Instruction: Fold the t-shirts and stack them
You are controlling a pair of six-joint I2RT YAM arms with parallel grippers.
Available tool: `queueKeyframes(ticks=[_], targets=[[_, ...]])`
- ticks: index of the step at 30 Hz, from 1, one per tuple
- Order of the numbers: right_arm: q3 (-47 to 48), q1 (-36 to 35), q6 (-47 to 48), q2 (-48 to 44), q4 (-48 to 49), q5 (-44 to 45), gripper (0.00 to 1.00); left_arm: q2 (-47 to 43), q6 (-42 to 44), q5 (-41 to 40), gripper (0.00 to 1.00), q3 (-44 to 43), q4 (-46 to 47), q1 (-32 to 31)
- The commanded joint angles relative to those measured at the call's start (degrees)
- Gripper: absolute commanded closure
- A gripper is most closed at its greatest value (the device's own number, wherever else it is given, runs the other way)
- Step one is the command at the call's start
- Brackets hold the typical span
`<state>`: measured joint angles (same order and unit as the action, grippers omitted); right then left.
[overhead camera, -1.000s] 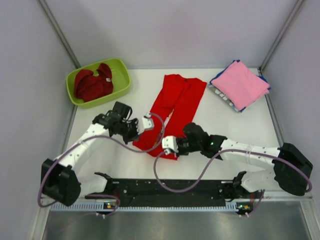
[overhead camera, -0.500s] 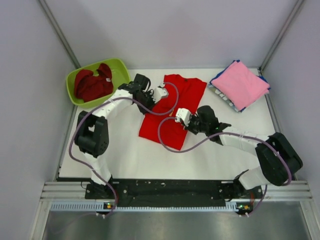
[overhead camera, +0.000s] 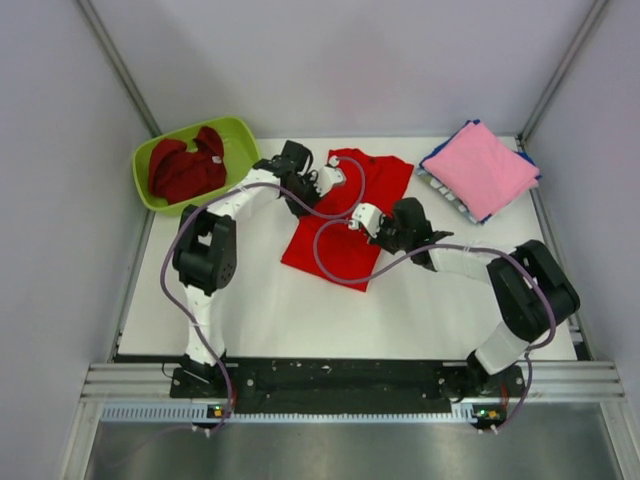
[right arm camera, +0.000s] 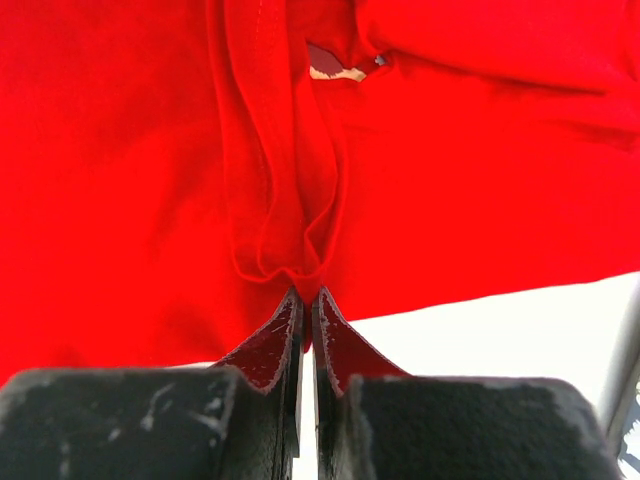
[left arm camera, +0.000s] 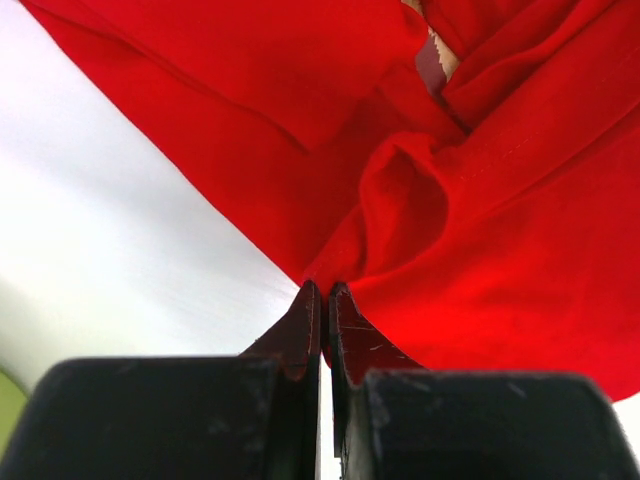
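A bright red t-shirt (overhead camera: 335,250) lies half folded at the table's middle. My left gripper (overhead camera: 334,184) is shut on a pinch of its cloth near the left edge of its far part. The left wrist view shows the jaws (left arm camera: 325,291) closed on a bunched fold of the red t-shirt (left arm camera: 480,230). My right gripper (overhead camera: 354,221) is shut on the same shirt close beside it. In its wrist view the tips (right arm camera: 307,294) clamp a gathered hem of the red cloth (right arm camera: 120,180). A pink t-shirt (overhead camera: 480,168) tops a folded stack over blue ones (overhead camera: 433,158) at the far right.
A lime-green tub (overhead camera: 238,140) at the far left holds a crumpled darker red t-shirt (overhead camera: 185,170). The white table (overhead camera: 250,310) is walled by grey panels on three sides. Purple cables loop from both arms over the shirt.
Both grippers, still shut on the red shirt's near edge, have carried it away from the near side toward the far end, doubling the shirt over itself. It now looks shorter.
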<state>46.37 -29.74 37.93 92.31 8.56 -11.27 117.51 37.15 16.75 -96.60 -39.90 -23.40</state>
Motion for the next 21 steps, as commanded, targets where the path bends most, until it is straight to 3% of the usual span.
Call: queueKeyframes(ticks=[1,3,8,11,16,19,21], targets=[[2.8,1.2,1.0,1.7,0.8,0.1,1.0,2.1,-0.1,-1.0,1.0,-3.4,1.5,-0.2],[3.5,1.4,0.0,2.7,0.6,1.5,1.0,3.2,-0.2,-1.3,1.0,-4.7,1.5,-0.2],[7.5,4.5,-6.4,5.6,0.1,6.5,0.79,5.7,-2.3,-4.8,0.63,-8.1,5.2,-0.8],[10.8,8.5,-11.7,7.1,-0.7,3.2,0.73,6.9,-5.4,-10.2,0.51,-9.7,10.7,-0.9],[16.5,11.5,-14.5,8.1,-5.6,5.6,0.73,10.5,-5.2,-19.7,0.46,-18.5,11.3,-0.5],[15.9,10.9,-14.6,3.8,-8.3,0.6,0.7,7.3,-4.4,-18.0,0.45,-18.8,9.4,0.0],[11.4,8.7,-13.1,-1.6,-6.8,-1.6,0.65,1.9,-2.8,-12.1,0.45,-14.3,9.3,0.3]])
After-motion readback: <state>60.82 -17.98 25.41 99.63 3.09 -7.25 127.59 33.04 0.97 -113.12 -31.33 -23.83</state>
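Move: Each hand still pinches an end of the red t-shirt's folded-over hem just above the cloth. The middle of the t-shirt lies about 12 cm to the left hand's right, level with it and some 2 cm below; from the right hand it is about 6 cm ahead and 6 cm left. The green bin is roughly 25 cm left and 12 cm ahead of the left hand; the folded stack is about 27 cm right and 17 cm ahead of the right hand. Both hands dip, let go of the hem, then go about 10 cm forward, rising, the right veering right. ##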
